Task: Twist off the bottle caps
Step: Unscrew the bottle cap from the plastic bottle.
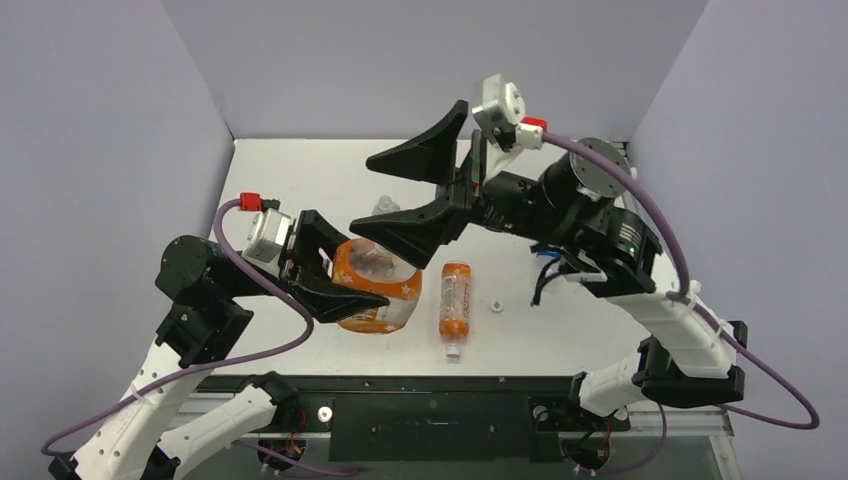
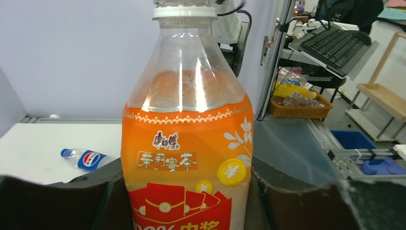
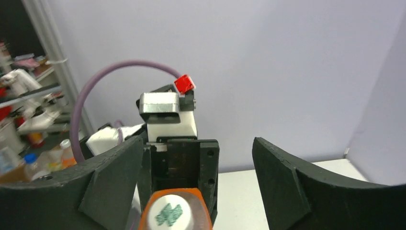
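My left gripper (image 1: pixel 365 275) is shut on the wide orange bottle (image 1: pixel 378 290), holding it tilted above the table. In the left wrist view the bottle (image 2: pixel 186 143) fills the space between both fingers, and its white cap (image 2: pixel 184 12) sits on the neck. My right gripper (image 1: pixel 365 195) is open just beyond the bottle's top. From the right wrist the cap with a green mark (image 3: pixel 170 215) shows low between the spread fingers of that gripper (image 3: pixel 198 143), touching neither. A slim orange bottle (image 1: pixel 455 300) lies on the table.
A loose white cap (image 1: pixel 495 303) rests right of the slim bottle. A clear bottle (image 1: pixel 385 205) peeks out behind the right gripper. A Pepsi bottle (image 2: pixel 86 158) lies on the white table (image 1: pixel 300 180). Purple walls close in the left, back and right sides.
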Robot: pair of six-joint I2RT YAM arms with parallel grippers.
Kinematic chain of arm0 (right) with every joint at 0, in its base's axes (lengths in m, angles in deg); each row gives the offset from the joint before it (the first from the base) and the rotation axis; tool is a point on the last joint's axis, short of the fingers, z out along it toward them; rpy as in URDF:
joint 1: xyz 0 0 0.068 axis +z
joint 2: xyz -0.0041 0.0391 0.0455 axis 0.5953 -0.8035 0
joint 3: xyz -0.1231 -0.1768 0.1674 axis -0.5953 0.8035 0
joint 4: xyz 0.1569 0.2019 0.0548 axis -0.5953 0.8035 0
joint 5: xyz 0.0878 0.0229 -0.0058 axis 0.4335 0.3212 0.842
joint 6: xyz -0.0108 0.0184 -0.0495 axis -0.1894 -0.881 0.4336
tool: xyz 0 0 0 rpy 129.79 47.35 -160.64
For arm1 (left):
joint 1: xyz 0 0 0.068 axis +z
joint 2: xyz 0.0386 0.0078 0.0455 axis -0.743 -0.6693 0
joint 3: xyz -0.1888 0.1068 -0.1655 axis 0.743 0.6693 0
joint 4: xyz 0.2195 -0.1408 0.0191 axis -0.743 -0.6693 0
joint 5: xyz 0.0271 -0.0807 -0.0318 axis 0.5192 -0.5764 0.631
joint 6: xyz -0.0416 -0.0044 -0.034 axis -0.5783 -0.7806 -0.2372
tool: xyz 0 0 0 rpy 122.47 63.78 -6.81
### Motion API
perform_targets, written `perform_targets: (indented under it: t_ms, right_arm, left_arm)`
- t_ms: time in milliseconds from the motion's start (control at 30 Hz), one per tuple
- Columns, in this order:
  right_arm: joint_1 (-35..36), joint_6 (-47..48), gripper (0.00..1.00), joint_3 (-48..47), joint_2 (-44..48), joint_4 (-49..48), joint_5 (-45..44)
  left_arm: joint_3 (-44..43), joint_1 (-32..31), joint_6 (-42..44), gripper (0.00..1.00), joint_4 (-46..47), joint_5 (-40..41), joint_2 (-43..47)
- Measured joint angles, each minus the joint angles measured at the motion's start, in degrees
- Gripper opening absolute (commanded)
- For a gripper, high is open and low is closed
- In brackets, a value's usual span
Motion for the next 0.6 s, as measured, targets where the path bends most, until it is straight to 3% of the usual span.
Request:
perform_targets:
  t_ms: [167,300,433,600]
  right_arm:
    - [10.49,6.8,0.79,-1.84,1.9,2.4,-22.86]
    - [12.79,8.48,0.66,-5.16,0.31,5.64,-34.73]
    - [12.98,8.24,0.51,-5.77,-1.75,7.76,-39.93]
    - [12.96,7.21,0.51,-6.62,-3.91,9.11,-41.0]
  left_arm:
    - [0.44,0.0,4.39,0.0,-0.94,6.16,1.01]
    - [0.52,0.0,6.4,0.0,-1.31,10.12,1.09]
    - [0.7,0.0,7.08,0.0,-1.86,12.02,1.07]
    - [0.87,0.04,7.78,0.0,-3.19,13.31,0.98]
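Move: The right hand is already open and off the white cap of the orange-labelled bottle. The cap sits about 3 cm back, 2 cm to its right and 3 cm below. From the left hand, which holds the bottle, the cap is some 12 cm above and 3 cm to the right. Far below the right hand, a standing clear bottle is about 22 cm ahead; a lying orange bottle is roughly 9 cm ahead and 14 cm right. Up by about 2 cm and then forward and down, the right hand swings clockwise some 30 degrees to come back around the cap, its wide-open fingers narrowing to about half open astride it. Meanwhile the left hand keeps its grip and carries the bottle about 4 cm forward, turning it counter-clockwise. ##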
